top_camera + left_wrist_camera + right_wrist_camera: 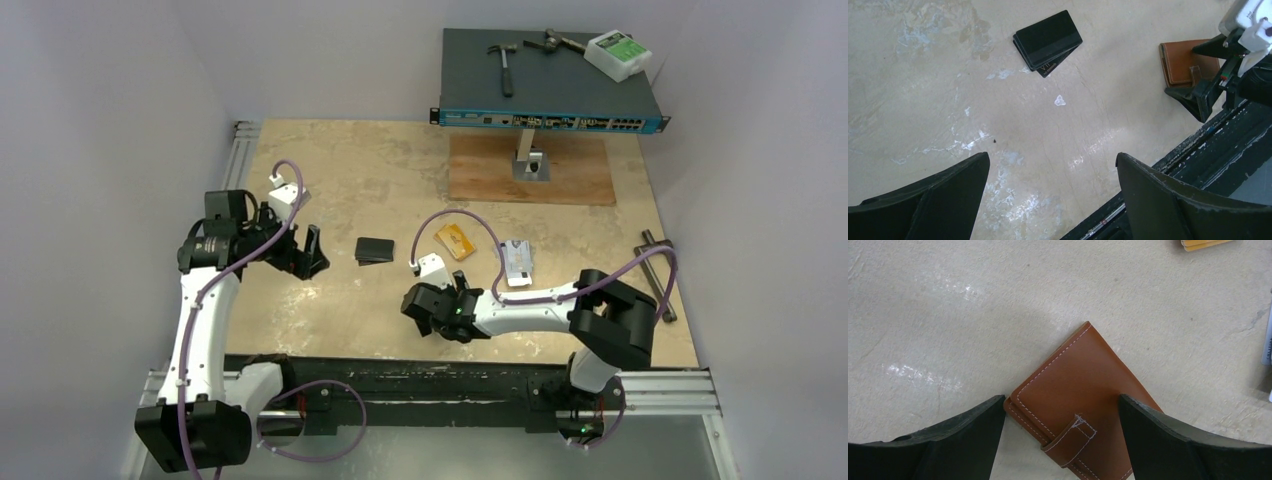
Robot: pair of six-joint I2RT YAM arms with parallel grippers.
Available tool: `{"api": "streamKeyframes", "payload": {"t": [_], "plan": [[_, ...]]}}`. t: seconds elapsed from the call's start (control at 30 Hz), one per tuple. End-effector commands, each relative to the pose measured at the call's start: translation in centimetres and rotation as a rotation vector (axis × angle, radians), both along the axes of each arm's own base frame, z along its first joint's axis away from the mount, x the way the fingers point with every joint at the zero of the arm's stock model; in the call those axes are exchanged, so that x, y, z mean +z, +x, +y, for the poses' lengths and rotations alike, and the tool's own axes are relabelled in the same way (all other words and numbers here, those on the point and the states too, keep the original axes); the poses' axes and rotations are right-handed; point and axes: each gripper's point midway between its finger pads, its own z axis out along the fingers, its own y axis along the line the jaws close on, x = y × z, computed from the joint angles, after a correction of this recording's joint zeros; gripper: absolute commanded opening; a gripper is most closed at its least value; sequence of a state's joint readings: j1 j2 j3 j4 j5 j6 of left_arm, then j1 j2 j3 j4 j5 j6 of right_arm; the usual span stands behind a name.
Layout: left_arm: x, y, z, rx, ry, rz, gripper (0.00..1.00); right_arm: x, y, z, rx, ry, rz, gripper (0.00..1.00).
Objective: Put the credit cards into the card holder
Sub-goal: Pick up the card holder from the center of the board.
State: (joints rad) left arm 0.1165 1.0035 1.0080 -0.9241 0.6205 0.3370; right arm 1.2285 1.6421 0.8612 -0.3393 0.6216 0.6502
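The brown card holder [1083, 385] lies closed on the table, its snap tab facing the wrist camera. My right gripper [1060, 400] hovers low over it, open; the left fingertip [993, 407] is at the holder's corner and the right fingertip is over its other side. The left wrist view shows the card holder [1184, 62] under the right gripper [1208, 92]. Black credit cards [375, 250] lie stacked mid-table, also seen as black cards [1048, 42]. A gold card [456, 240] and a silvery white card [517, 262] lie further right. My left gripper [1053, 156] is open above bare table, holding nothing.
A network switch [550, 75] on a stand over a wooden board [530, 170] sits at the back, with hammers and a white box on top. Metal bars [657, 275] lie at the right edge. The black base rail [440, 375] runs along the near edge.
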Motion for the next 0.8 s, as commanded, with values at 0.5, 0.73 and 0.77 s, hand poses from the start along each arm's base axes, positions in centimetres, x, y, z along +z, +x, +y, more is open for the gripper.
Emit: {"api": "streamKeyframes", "payload": {"t": [0.5, 0.73, 0.77], "plan": [[-1.6, -1.4, -3.9, -0.148, -0.016, -0.029, 1.0, -0.8, -0.5, 3.4, 0.071, 0.115, 0.153, 0.14], [1.7, -0.9, -4.0, -0.191, 0.021, -0.172, 0.99, 3.5, 1.2, 4.5, 0.066, 0.143, 0.067, 0.0], [2.0, -0.9, -4.1, -0.198, 0.024, -0.185, 0.99, 4.5, 1.5, 4.7, 0.067, 0.156, 0.053, 0.0]]}}
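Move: Just below the right fingers, which straddle its left end, lies the card holder, its middle roughly 3 cm to that hand's right, 1 cm back and 1 cm down. From the right hand, the yellow cards are about 16 cm ahead and 3 cm right, the silver cards 11 cm ahead and 16 cm right, and the black cards 14 cm ahead and 15 cm left. For the left hand the card holder is some 28 cm right, 6 cm back and 19 cm below. Closing from nearly wide open to almost shut, the right fingers pinch the card holder near its left corner while the hand slides about 3.5 cm left along the table, then rises some 2 cm with a slight roll, left side up. The open left hand swings about 4 cm right towards the card holder and 2 cm back, dips 3 cm and comes half of that back up, turning a little clockwise. ##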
